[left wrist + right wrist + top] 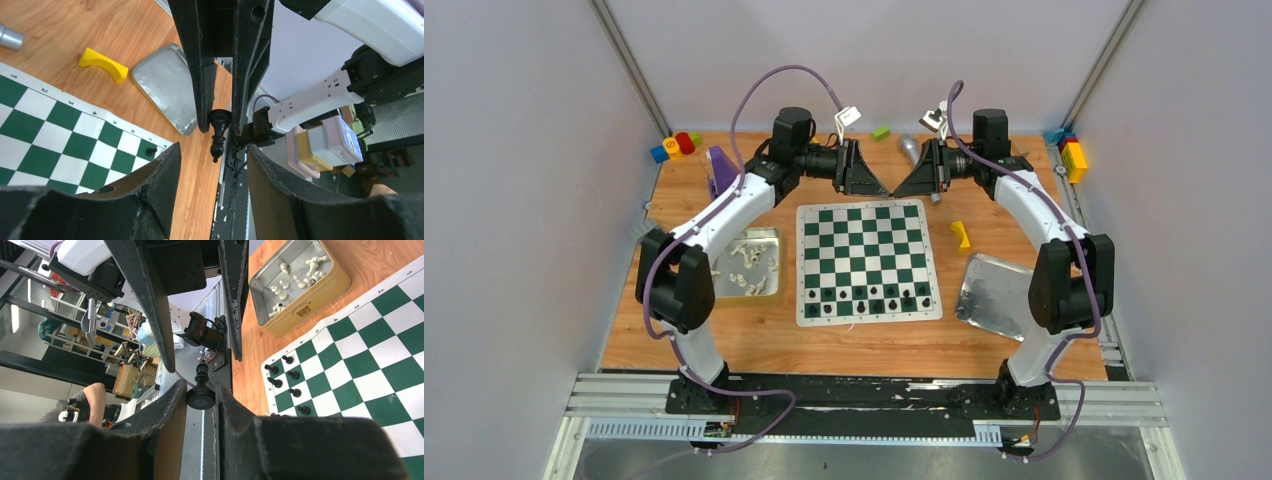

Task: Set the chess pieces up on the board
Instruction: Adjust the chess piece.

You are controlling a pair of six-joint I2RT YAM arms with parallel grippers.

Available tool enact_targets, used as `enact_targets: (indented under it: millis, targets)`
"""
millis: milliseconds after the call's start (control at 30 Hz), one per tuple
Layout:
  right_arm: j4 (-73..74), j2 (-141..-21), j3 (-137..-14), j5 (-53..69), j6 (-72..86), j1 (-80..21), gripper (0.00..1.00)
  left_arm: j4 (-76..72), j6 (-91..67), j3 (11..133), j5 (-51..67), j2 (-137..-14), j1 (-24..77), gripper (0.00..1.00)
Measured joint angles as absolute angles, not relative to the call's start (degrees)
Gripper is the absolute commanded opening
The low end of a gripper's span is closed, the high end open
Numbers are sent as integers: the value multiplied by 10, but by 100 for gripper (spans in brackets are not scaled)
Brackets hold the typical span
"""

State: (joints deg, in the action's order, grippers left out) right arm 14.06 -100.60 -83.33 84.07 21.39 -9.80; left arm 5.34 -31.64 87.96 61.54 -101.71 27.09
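The green-and-white board lies mid-table with black chess pieces along its two near rows. White pieces lie in a tin left of it. Both grippers meet tip to tip above the board's far edge. My right gripper is shut on the round base of a black piece, held level in the air. My left gripper is open, and that piece's head pokes between its fingertips with a gap on each side. From above, the left gripper and right gripper hide the piece.
A shallow metal tray lies right of the board, with a yellow block behind it. A metal cylinder and green block sit at the back, with a purple object and coloured blocks in the far-left corner.
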Motion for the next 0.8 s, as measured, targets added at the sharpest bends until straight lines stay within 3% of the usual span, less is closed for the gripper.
enact_targets:
  millis: [533, 800]
  targets:
    - [117, -1011, -833, 836, 231, -98, 0, 1, -362, 874, 628, -1026, 285, 45]
    - [115, -1011, -833, 838, 237, -98, 0, 0, -361, 871, 626, -1026, 285, 33]
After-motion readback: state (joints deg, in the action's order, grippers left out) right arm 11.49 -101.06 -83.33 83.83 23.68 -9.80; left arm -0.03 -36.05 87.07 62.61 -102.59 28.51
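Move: The black chess piece sits between the right gripper's fingertips, its middle about 1 cm to the left of that hand, level with it. From the left hand the piece is some 2 cm to the right and 1 cm back, at the same height. The board's middle lies about 8 cm back, 1 cm left and roughly 26 cm below the left hand; the yellow arch block is some 15 cm right, 3 cm back and 25 cm below. Ease the left gripper about 1 cm to the right and slightly back, towards the head end of the black chess piece, then hold it there. Narrow its fingers all along, from a bit over half open to rather more than a third, so that they flank the piece without shutting. Keep the right gripper's hold on the piece, nearly still. ##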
